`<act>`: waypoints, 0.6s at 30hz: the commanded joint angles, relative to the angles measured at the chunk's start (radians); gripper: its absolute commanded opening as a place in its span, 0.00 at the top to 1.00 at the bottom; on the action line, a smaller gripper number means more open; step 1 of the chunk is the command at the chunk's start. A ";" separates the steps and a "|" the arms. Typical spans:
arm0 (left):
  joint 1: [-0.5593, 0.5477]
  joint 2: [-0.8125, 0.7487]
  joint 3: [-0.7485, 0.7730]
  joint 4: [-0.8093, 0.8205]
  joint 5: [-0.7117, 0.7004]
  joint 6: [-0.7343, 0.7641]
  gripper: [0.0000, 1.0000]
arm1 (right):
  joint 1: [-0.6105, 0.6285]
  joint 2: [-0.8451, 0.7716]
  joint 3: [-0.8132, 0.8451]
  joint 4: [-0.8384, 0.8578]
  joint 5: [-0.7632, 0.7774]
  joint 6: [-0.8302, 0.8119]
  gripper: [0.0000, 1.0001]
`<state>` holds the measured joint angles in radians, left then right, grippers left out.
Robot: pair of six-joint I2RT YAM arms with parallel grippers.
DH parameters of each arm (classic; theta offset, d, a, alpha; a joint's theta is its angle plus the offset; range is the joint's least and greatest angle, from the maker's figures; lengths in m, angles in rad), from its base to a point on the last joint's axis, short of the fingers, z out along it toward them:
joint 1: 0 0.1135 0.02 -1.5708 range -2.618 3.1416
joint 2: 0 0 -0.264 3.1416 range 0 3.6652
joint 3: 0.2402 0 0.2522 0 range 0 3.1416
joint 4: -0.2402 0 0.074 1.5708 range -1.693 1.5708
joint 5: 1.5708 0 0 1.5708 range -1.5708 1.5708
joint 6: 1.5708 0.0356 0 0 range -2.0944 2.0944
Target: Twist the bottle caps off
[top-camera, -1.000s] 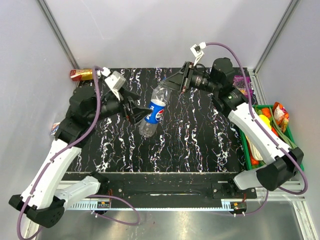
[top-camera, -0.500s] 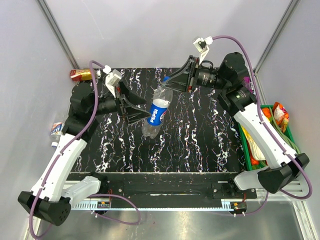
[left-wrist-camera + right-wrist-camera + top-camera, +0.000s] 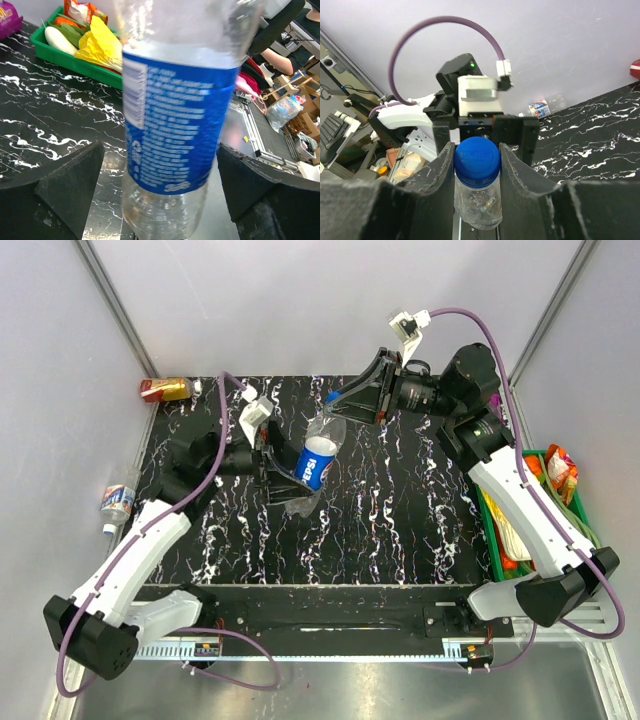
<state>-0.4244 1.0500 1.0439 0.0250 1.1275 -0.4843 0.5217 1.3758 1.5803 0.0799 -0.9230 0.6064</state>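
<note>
The clear Pepsi bottle [image 3: 313, 462] hangs tilted over the black marbled table [image 3: 400, 520]. My right gripper [image 3: 336, 403] is shut on its dark blue cap [image 3: 476, 157], with both fingers pressed against the cap's sides. My left gripper [image 3: 290, 478] is open and straddles the bottle's lower body. In the left wrist view the blue label [image 3: 175, 120] sits between the two fingers [image 3: 70, 185], with a gap on each side. The second bottle [image 3: 118, 502] lies off the table's left edge, its white cap [image 3: 108, 529] pointing toward the near side.
A red-and-gold bottle [image 3: 165, 389] lies at the table's back left corner. A green tray [image 3: 497, 525] of toy food stands along the right edge, with a purple bag [image 3: 490, 405] behind it. White walls close in the back and sides.
My left arm has swung right, so its open jaws now straddle the bottle's lower body. My right gripper has lifted the capped end slightly and then held still.
</note>
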 commanded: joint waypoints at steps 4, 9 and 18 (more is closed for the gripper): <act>-0.020 0.031 -0.022 0.067 0.071 0.030 0.01 | 0.008 -0.003 0.029 0.110 -0.048 0.055 1.00; -0.042 0.039 -0.028 0.113 0.132 0.024 0.10 | 0.008 0.008 0.026 0.119 -0.059 0.064 1.00; -0.048 0.057 -0.027 0.133 0.132 0.004 0.43 | 0.008 0.003 0.001 0.130 -0.043 0.075 1.00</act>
<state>-0.4683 1.0954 1.0203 0.0929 1.2282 -0.4831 0.5217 1.3849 1.5776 0.1604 -0.9611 0.6575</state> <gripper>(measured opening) 0.644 0.385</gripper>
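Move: The Pepsi bottle stands tilted between your left gripper's wide-open fingers: its middle is about 3 cm to that hand's right, roughly level fore and aft, and some 4 cm above. The bottle's blue cap lies about 5 cm ahead of the left hand, 5 cm to its right and 13 cm higher, already between the right fingertips. From the right hand the bottle's middle is roughly 5 cm back, 2 cm left and 9 cm below. Bring the left gripper down a little over 1 cm and 1 cm to the right, then ease it back about 1.5 cm, turning it some 10 degrees clockwise. During the backward part, close its fingers from wide open to about two thirds, so that they meet both sides of the bottle around the lower label. Keep the right fingers pinching the cap, that hand nearly still. ##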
